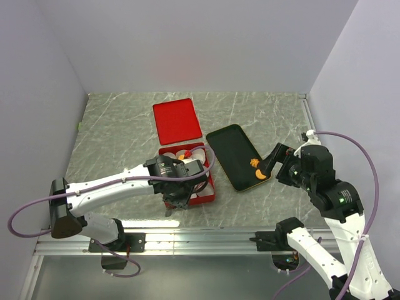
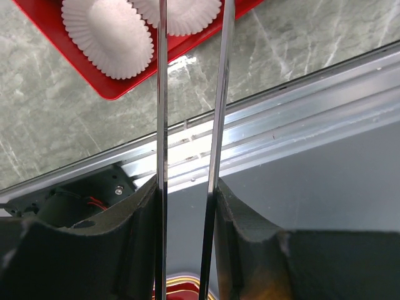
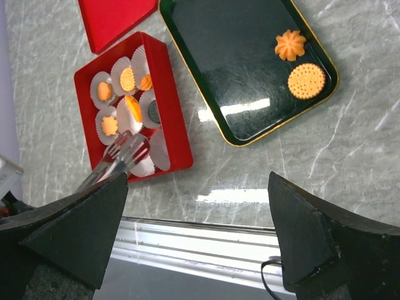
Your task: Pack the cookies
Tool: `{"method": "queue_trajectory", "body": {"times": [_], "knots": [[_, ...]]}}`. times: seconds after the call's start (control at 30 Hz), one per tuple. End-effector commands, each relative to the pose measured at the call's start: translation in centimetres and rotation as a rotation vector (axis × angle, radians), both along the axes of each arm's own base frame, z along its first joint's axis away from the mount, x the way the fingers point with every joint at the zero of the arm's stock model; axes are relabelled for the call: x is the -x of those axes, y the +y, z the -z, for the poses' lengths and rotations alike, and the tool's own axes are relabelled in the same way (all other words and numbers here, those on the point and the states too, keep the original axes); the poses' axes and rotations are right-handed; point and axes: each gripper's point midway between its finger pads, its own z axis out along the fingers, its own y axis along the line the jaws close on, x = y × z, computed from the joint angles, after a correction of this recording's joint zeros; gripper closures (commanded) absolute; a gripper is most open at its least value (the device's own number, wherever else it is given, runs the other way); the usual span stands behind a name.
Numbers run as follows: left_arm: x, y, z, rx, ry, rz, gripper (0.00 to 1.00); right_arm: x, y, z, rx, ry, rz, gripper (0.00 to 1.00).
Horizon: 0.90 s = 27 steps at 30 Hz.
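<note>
Two orange cookies [image 3: 290, 45] [image 3: 306, 80] lie at the near right end of a black tray [image 3: 237, 69]. Several more cookies [image 3: 127, 79] sit in white paper cups [image 2: 106, 37] inside a red box [image 3: 175, 119]. My left gripper [image 2: 186, 187] is shut on metal tongs [image 2: 162, 94], whose two blades run up between its fingers. The fork-like tips of the tongs [image 3: 125, 150] hover over the box's near cups with nothing between them. My right gripper [image 3: 197, 181] hangs open and empty above the table, near the tray's right end [image 1: 273, 161].
The red lid [image 1: 177, 120] lies flat behind the box [image 1: 201, 201]. A metal rail [image 1: 206, 237] runs along the table's near edge. Grey walls close in the left, back and right sides.
</note>
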Motion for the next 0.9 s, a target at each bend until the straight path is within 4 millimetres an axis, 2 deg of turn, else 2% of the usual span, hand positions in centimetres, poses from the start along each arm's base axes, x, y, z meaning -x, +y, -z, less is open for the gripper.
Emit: {"method": "queue_trajectory", "body": {"times": [0.0,0.23,0.47,0.87], "knots": [[0.0,0.8,-0.5,0.003,-0.025,-0.040,0.71,-0.2,-0.1,0.2,0.009,-0.015,-0.003,0.00],[0.8,3.6,-1.0,-0.007,-0.030,-0.091,0.70,-0.4,0.0,0.8,0.009,-0.009,-0.003,0.00],[1.7,6.1,-0.5,-0.009,-0.025,-0.127,0.70,-0.8,0.2,1.3,0.009,0.001,-0.005,0.00],[2.6,7.8,1.1,-0.030,-0.004,-0.154,0.70,-0.8,0.3,1.8,0.018,0.016,-0.015,0.00]]}}
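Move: The empty cup at the near-left corner of the red box, where the pink cookie in the tongs is headed, lies about 5 cm ahead of the left hand, 4 cm to its left and some 12 cm below. The star cookie's cup is about 6 cm beyond it; the empty near-middle cup is roughly 5 ahead and 1 right of the hand, the middle cup with its orange cookie 12 ahead and 1 right. From the right hand, the near-left cup is some 32 cm left, 5 back and 23 below. The pink cookie stays pinched in the tongs, which the left hand keeps gripped and carries about 7 cm left and a little back, along the box's near row, swinging counter-clockwise nearly 10 degrees, so that the claws come towards the near-left cup; the hand sinks slightly at the end. The open right hand lowers about 2 cm beside the tray. ##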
